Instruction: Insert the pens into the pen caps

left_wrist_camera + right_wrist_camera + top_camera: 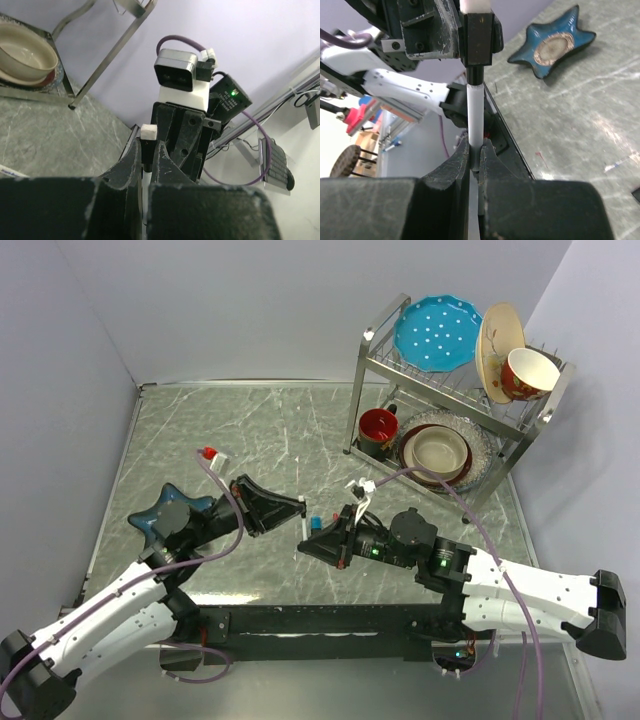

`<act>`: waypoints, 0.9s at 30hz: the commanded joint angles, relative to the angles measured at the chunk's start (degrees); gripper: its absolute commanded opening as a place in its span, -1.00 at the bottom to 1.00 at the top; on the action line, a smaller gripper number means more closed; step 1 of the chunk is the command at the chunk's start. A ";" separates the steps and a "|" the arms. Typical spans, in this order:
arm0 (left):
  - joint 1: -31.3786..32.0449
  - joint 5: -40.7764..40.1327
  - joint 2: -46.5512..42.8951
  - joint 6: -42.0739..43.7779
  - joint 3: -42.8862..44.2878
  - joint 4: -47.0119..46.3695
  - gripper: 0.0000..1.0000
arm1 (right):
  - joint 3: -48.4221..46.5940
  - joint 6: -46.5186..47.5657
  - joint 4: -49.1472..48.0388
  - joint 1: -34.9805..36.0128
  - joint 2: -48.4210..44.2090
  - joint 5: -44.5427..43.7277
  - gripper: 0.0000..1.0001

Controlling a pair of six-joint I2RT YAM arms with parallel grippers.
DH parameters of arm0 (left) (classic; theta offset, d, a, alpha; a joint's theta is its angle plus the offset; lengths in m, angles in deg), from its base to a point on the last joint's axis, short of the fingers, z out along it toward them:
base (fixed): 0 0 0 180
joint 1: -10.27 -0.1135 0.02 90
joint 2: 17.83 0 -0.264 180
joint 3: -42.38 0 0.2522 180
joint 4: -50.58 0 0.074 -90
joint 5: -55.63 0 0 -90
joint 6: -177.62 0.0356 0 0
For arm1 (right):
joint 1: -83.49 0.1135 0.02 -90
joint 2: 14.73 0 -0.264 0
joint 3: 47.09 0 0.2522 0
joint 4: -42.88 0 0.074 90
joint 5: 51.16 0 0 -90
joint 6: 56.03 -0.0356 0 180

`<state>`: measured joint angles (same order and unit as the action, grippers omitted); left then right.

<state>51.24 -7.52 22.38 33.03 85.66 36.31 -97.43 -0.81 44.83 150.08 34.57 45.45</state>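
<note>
A thin white-barrelled pen (475, 112) stands between the two grippers, which meet over the middle of the table. My right gripper (475, 145) is shut on its white barrel. Higher up, a black pen cap (479, 40) sits on the pen, with a white stub above it. My left gripper (148, 147) is shut on that black cap (148, 150). From above, the left gripper (300, 506) and right gripper (308, 543) are tip to tip. A small blue piece (316, 524) shows beside them. A red-tipped white piece (209, 453) is fixed to the left arm's wrist.
A blue star-shaped dish (165, 515) lies by the left arm. A metal dish rack (450, 390) with plates, bowls and a red mug stands at the back right. A thin pen-like streak (620, 162) lies on the marble table (270, 430).
</note>
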 commanded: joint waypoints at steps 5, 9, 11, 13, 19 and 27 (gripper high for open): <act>0.25 7.43 2.43 3.87 0.63 5.36 -0.98 | -6.40 2.62 1.43 0.21 -2.45 -6.51 -1.00; 0.25 6.81 1.72 3.35 -1.13 3.42 -0.89 | -6.14 2.00 0.04 0.30 -1.31 -4.95 -1.00; 0.25 6.72 1.98 3.44 -0.17 3.86 -0.41 | -6.05 2.18 -0.14 0.74 -0.26 -4.15 -1.00; 0.25 6.02 2.24 3.70 1.06 4.74 -0.14 | -5.53 2.18 -0.40 1.35 0.27 -3.45 -1.00; 0.25 2.78 1.72 5.45 5.46 9.13 0.32 | -4.20 1.30 -2.07 3.02 1.06 -2.92 -1.00; 0.25 1.01 1.10 7.48 9.33 12.12 0.44 | -4.03 1.74 -1.72 5.04 1.33 -4.06 -1.00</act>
<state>51.38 -5.33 24.43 38.43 91.73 47.74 -99.90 0.43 46.36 154.39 35.82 42.72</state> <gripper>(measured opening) 0.709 0.079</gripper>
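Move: The left hand holds the black, white-ended cap over the near-upright white pen; the pen's middle, in the right hand's fingers, lies roughly 6 cm below the left hand and 4 cm back, hardly to either side. From the right hand the cap is about 6 cm up and 4 cm ahead. Far down on the table, some 30 cm below the left hand, the blue-capped marker lies about 8 cm ahead and 2 cm right, the red-capped pen 5 cm farther right. Down first, both hands together by about 1.5 cm, the left keeping its pinch on the cap, the right its grip on the pen. The left fingers then open wide around the cap as that hand dips about 2 cm more, rolling slightly, and climbs most of the way back; the right hand rises, then draws back and a little left, still holding the pen. ##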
